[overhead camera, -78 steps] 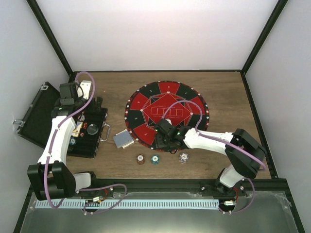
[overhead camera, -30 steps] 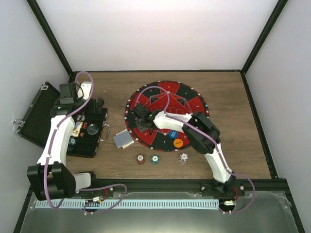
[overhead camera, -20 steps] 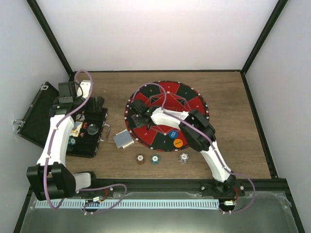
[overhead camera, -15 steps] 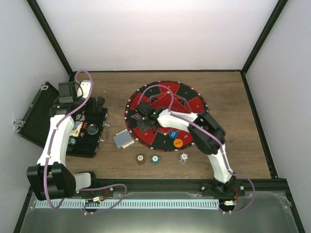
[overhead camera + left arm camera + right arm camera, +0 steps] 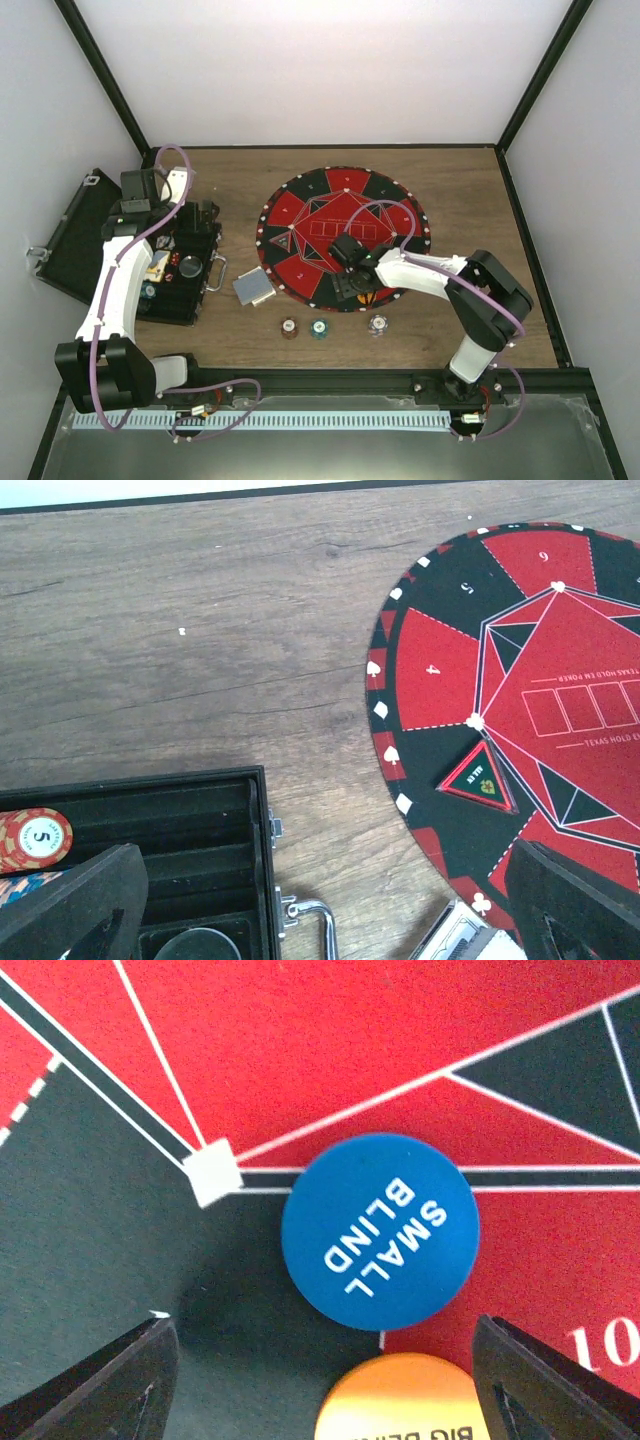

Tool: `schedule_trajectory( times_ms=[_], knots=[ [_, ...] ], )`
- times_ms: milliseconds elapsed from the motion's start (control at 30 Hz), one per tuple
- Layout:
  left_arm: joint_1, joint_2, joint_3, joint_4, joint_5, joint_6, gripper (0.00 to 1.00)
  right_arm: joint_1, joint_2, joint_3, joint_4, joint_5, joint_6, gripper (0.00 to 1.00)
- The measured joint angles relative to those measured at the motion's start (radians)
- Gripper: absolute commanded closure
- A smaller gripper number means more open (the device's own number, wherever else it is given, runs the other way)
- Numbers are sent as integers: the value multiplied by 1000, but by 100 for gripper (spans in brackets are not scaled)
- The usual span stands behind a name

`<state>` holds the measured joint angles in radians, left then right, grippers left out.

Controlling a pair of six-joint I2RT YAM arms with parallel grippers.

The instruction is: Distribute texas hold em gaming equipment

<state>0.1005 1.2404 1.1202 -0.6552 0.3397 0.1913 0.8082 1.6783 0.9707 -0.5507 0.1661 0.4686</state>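
Observation:
In the right wrist view a blue disc (image 5: pixel 380 1230) marked SMALL BLIND lies flat on the red and black round mat (image 5: pixel 120 1250). An orange disc (image 5: pixel 400 1400) sits just below it. My right gripper (image 5: pixel 325 1360) hovers over both discs, open and empty; in the top view it (image 5: pixel 352 278) is at the mat's near edge. Three stacks of poker chips (image 5: pixel 319 328) stand in a row on the wood in front of the mat. A grey card deck (image 5: pixel 253 288) rests beside the mat's left rim. My left gripper (image 5: pixel 320 910) is open and empty above the case edge.
The black hinged case (image 5: pixel 185 270) stands open at the left, with a red chip (image 5: pixel 35 838) in a slot and its lid (image 5: pixel 75 235) laid back. A triangular ALL IN marker (image 5: pixel 478 777) lies on the mat's left part. Black frame posts border the table.
My right arm swung from the mat's left side back to its near edge over the discs, and its jaws opened wider. The left arm stayed still.

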Motion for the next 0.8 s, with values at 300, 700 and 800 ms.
schedule_trajectory(
  times_ms=[300, 700, 800],
  knots=[
    [0, 0, 0, -7, 23, 0, 0, -24, -5, -18, 8, 0, 18, 29],
    [0, 0, 10, -15, 32, 0, 0, -54, 19, -18, 38, 2, -12, 40],
    [0, 0, 13, -16, 37, 0, 0, -54, 19, -18, 42, 1, -16, 45]
  ],
)
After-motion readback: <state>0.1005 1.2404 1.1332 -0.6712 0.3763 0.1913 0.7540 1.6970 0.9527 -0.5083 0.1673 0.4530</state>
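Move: The right hand hangs low over the mat, fingers wide, with the blue small blind button about 3 cm ahead, 1 cm to its right and some 2 cm below. The orange big blind button lies about 1 cm back and 3 cm right of this hand. Nearer the base stand the grey chip stack, about 9 cm back and 6 right, and the teal one, 10 back and 8 left. From the left hand the small blind is roughly 37 cm right, 8 cm back and 22 cm below. Forward and to the right, barely 2 cm in all after a tiny dip back, the right hand eases over the near half of the small blind button, sinking almost 1 cm late on. The fingers draw in from wide open to a little over half open, one on each side of the button; a touch can't be made out. ##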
